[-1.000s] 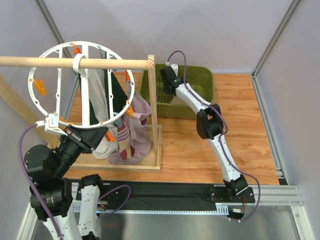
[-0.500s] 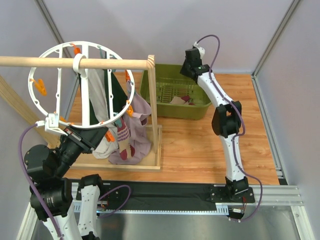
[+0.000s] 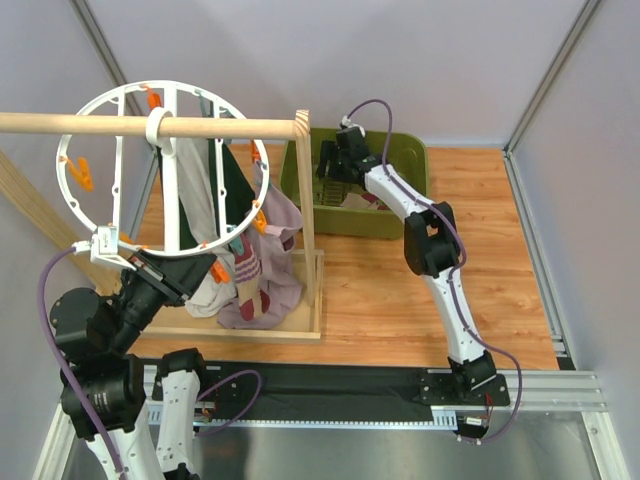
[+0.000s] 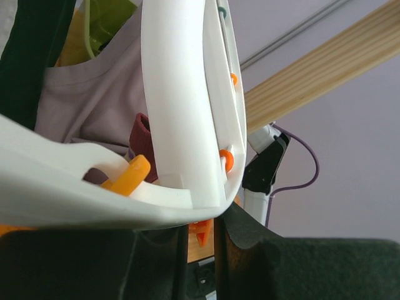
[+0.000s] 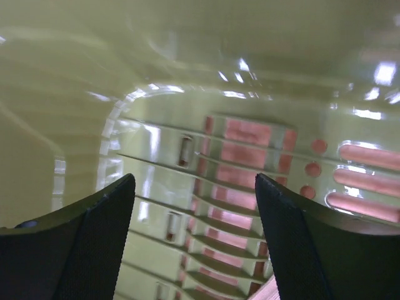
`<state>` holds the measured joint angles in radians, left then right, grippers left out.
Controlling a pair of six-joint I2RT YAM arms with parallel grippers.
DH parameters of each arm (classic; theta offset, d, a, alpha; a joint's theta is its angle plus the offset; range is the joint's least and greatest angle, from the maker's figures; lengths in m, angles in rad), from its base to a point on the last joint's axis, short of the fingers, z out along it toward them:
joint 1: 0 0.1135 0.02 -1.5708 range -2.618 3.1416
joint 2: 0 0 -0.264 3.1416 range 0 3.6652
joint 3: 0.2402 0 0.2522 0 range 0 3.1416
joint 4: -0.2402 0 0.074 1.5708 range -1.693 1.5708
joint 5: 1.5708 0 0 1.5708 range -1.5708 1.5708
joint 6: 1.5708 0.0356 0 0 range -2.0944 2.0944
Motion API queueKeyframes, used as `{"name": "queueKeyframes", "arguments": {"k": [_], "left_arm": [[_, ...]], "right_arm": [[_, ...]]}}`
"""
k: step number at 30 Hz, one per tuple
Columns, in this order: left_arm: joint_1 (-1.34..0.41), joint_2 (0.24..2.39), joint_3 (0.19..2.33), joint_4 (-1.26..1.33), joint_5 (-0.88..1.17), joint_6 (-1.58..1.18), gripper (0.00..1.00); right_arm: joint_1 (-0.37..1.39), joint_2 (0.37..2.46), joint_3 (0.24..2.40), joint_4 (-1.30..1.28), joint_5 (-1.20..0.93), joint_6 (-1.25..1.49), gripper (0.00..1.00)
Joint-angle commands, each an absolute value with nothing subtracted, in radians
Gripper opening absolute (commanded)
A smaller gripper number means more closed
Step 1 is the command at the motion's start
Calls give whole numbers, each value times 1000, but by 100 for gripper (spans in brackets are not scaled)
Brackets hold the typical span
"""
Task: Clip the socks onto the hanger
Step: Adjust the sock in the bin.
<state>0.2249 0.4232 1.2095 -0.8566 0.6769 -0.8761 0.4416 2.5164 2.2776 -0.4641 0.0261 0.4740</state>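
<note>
The hanger, a white spoked ring with orange clips, hangs from the wooden rod. My left gripper is shut on its lower left rim; in the left wrist view the white rim sits clamped between the black fingers. Striped cream-pink socks hang clipped at the ring's lower right. My right gripper reaches down into the left end of the green basket. It is open, and between its fingers only the slotted basket floor shows. Another sock peeks out beside that arm.
A wooden rod on a wooden frame carries the hanger. A mauve garment and a dark green one hang among the clips. Grey walls close in on the left, back and right.
The right gripper rose out of the basket, then came back down into its left end, and its jaws went from shut to open. The left arm and hanger have not moved.
</note>
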Motion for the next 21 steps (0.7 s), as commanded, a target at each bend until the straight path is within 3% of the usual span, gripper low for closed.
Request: {"name": "queueKeyframes", "arguments": {"k": [1,8,17,21], "left_arm": [[229,437,1181,-989,681,-874,0],[229,446,1184,-1025,661,-894,0],[230,517,1210,-1035,658,-847,0],[230,477,1141,-989,669,-881,0]], "right_arm": [[430,2436,2218,-394,142,469,80],[416,2338,2097,-474,255,584,81],[379,2171,1896,-584,339,580,100],[359,2233,1942,-639,350,560,100]]}}
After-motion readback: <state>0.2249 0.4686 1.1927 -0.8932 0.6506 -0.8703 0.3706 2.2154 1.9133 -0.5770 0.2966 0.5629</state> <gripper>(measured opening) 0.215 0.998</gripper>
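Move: The striped sock in the green bin lies about 10 cm to the right of my right hand and some 6 cm back, roughly 5 cm below it. Level with my hand, the bin's left wall stands about 9 cm to the left; its far wall is about 9 cm straight ahead. From my left hand, which holds the hanger's rim, the sock is roughly 40 cm ahead, 34 cm right and 36 cm down. With my right hand empty, I dip about 2.5 cm into the bin, then sweep some 11 cm right and 5 cm back towards the sock, climbing about 4 cm as I go. I turn the hand some 20 degrees clockwise and spread the fingers fully. My left hand keeps its grip on the hanger's rim, easing a couple of centimetres down and forward late on. ##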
